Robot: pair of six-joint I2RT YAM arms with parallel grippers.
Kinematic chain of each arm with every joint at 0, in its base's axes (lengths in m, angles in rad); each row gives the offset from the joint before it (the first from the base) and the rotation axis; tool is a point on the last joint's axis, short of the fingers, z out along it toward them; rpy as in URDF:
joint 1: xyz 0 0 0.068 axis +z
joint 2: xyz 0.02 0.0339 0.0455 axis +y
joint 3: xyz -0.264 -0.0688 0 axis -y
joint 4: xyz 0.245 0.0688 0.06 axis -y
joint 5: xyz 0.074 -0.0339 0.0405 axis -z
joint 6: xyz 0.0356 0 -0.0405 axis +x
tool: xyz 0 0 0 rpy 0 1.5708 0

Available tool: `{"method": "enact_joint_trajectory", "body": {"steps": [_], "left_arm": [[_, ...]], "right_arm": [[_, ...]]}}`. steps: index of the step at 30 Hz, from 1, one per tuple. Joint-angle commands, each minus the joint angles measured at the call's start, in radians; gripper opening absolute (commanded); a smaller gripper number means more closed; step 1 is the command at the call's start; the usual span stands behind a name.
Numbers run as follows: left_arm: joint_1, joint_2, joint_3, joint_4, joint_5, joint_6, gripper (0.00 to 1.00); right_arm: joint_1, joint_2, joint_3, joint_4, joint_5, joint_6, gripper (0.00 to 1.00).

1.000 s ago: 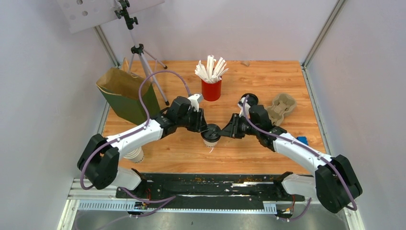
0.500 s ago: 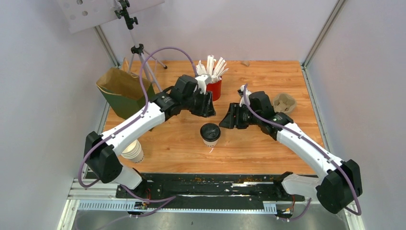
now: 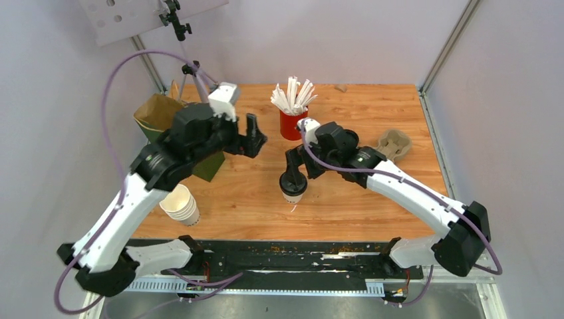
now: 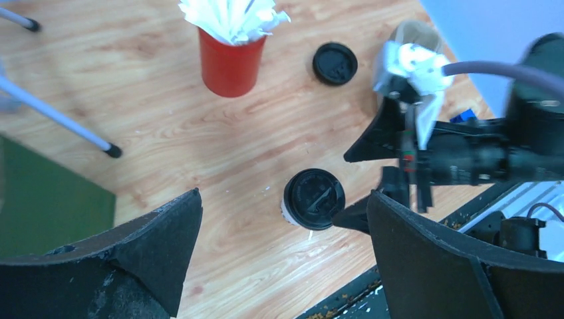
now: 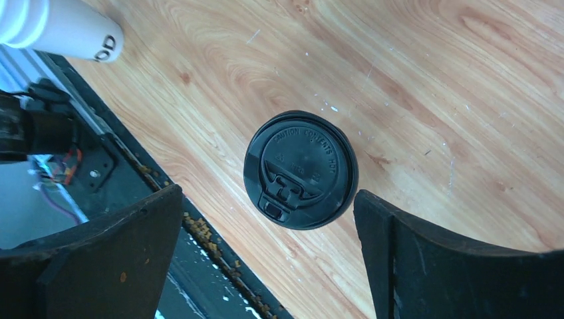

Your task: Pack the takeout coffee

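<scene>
The takeout coffee (image 3: 292, 187), a small white paper cup with a black lid, stands upright on the wooden table near its front middle. In the right wrist view its lid (image 5: 300, 169) lies straight below, between the spread fingers. My right gripper (image 3: 299, 165) hovers just above the cup, open and holding nothing. My left gripper (image 3: 251, 138) is raised up and to the left of the cup, beside the green paper bag (image 3: 159, 123), open and empty. The left wrist view looks down on the coffee (image 4: 314, 199) from high up, and my right gripper (image 4: 399, 183) shows beside it.
A red cup of white sticks (image 3: 292, 123) stands behind the coffee. A stack of white paper cups (image 3: 181, 205) lies at front left. A cardboard cup carrier (image 3: 392, 146) sits at right. A loose black lid (image 4: 334, 63) lies to the right of the red cup. A tripod (image 3: 193, 70) stands at back left.
Both grippers opened wide. The left arm rose and swung back left toward the bag. The right gripper moved over the cup's lid.
</scene>
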Motion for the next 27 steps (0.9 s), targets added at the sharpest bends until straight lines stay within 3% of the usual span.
{"method": "enact_joint_trajectory", "body": {"steps": [1,12,21,27], "left_arm": [[0.0,-0.153,-0.047,-0.047,-0.098,0.04,1.0],[0.0,-0.378,-0.224,-0.042,-0.194,0.073,1.0],[0.0,-0.396,-0.265,-0.036,-0.204,0.093,1.0],[0.0,-0.409,-0.279,-0.032,-0.221,0.105,1.0]], "right_arm": [[0.064,0.072,0.087,-0.048,0.122,-0.11,1.0],[0.136,0.222,0.15,-0.116,0.202,-0.163,0.97],[0.144,0.24,0.146,-0.116,0.254,-0.167,0.94],[0.147,0.217,0.164,-0.127,0.243,-0.154,1.0]]}}
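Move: From the right hand, the lidded coffee cup stands about 3 cm to the left and level in reach, its middle some 13 cm below. The red straw holder is roughly 25 cm farther out than this hand and 3 cm left; the spare lid lies 22 cm out and 15 cm right. From the left hand, the cup is about 8 cm right, 2 cm back and 30 cm below; the green bag sits some 14 cm ahead and 25 cm left. Down by about 5.5 cm goes the right hand onto the coffee cup, easing slightly left early on while its wrist rolls some 20 degrees so that the wide-open fingers point more steeply down at the lid; it then hovers there. The left hand, open and empty, withdraws leftward and back from over the cup, rising a little before sinking again. ##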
